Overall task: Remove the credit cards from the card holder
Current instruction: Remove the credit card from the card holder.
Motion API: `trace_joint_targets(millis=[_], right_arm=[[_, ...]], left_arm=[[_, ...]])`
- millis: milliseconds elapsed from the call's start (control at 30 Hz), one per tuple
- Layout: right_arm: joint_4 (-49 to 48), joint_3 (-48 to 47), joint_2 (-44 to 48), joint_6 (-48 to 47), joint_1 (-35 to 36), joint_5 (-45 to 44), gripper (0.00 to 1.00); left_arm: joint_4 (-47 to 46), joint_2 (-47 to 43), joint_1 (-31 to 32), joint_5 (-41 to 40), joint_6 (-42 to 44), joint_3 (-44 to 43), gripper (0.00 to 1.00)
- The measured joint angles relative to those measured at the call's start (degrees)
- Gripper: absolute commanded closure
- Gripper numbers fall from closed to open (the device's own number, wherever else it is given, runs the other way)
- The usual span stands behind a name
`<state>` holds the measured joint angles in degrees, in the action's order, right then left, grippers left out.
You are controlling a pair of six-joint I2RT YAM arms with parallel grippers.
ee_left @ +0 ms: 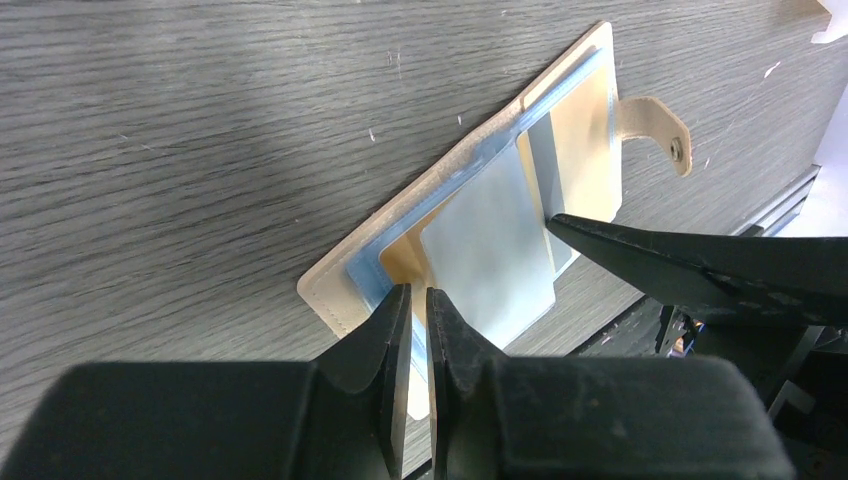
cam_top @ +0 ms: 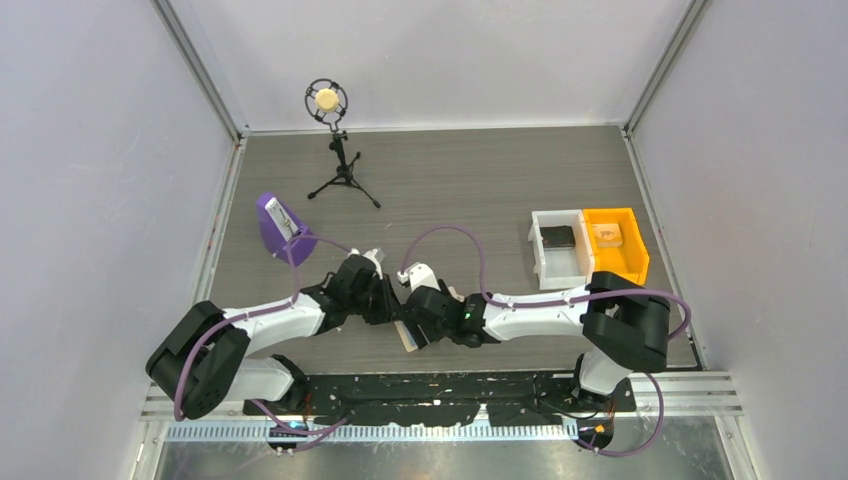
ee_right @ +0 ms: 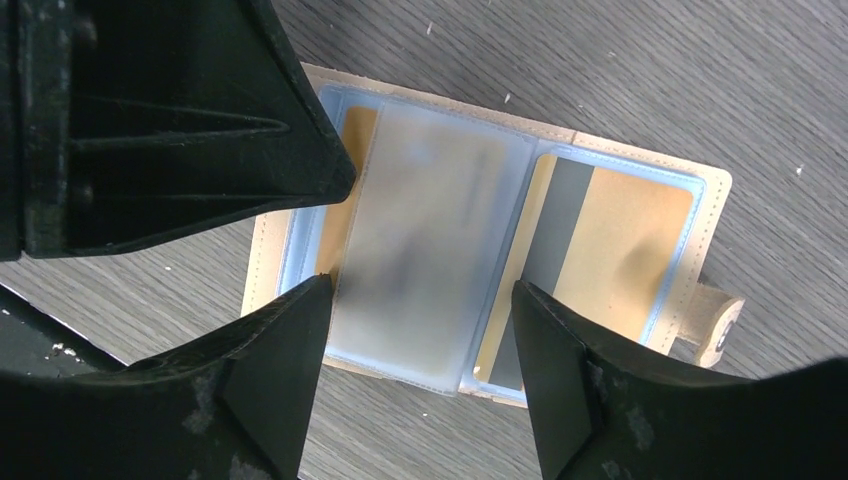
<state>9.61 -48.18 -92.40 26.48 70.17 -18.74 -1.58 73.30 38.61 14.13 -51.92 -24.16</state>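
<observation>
The card holder (ee_right: 715, 200) lies opened flat on the grey table, pale tan outside and light blue inside, its snap tab (ee_left: 660, 125) sticking out. A gold credit card (ee_right: 630, 240) with a dark stripe sits in a clear pocket; another gold edge shows under a frosted sleeve (ee_right: 420, 240). My left gripper (ee_left: 418, 295) is shut on the card holder's near edge (ee_left: 330, 290). My right gripper (ee_right: 420, 288) stands open, its fingertips either side of the frosted sleeve. In the top view both grippers (cam_top: 385, 300) (cam_top: 425, 310) meet over the card holder (cam_top: 410, 338).
A purple wedge stand (cam_top: 275, 228) sits at the left. A microphone on a tripod (cam_top: 343, 170) stands at the back. A white bin (cam_top: 558, 245) and an orange bin (cam_top: 615, 240) are at the right. The table's near edge lies just in front of the card holder.
</observation>
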Motion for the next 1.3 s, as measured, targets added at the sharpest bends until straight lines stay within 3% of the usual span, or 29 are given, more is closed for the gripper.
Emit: trace_joint_targets(millis=[200,767,1300], right_arm=[[0.4,0.0,0.0,0.0,0.2,-1.7,0.41],[3.1,0.4,4.8,0.2,-0.5,-7.8,0.44],[6.6,6.4,17.5,0.2,-9.4,-4.2,0.54]], left_arm=[[-0.6,0.4,0.0,0.0,-0.4,0.3,0.87],[-0.9,0.4,0.0,0.0,-0.4,0.5,0.88],[0.0,-1.0,0.0,-0.7,-0.2,1.1,0.88]])
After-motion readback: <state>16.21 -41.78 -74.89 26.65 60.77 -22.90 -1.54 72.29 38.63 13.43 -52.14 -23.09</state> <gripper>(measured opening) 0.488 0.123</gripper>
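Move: Under the right hand lies the frosted sleeve page on the holder's left half, its middle about 1 cm ahead, 1 cm left and 1 cm below. The holder's right half is centred some 4 cm ahead and 5 cm right of the hand, with the snap strap beyond, around 6 cm ahead and 8 cm right, all about 1 cm below. From the left hand the page is roughly 4 cm right, level with it fore and aft, 1 cm below. Narrowing its fingers partway across the frosted page, the right hand pinches it, then swings it over the spine to the holder's right half, going about 7 cm right, 4 cm forward and 5 cm up, turning some 10 degrees clockwise and ending clear above the holder. The left hand stays put, its nearly closed fingertips still on the holder's left border. ##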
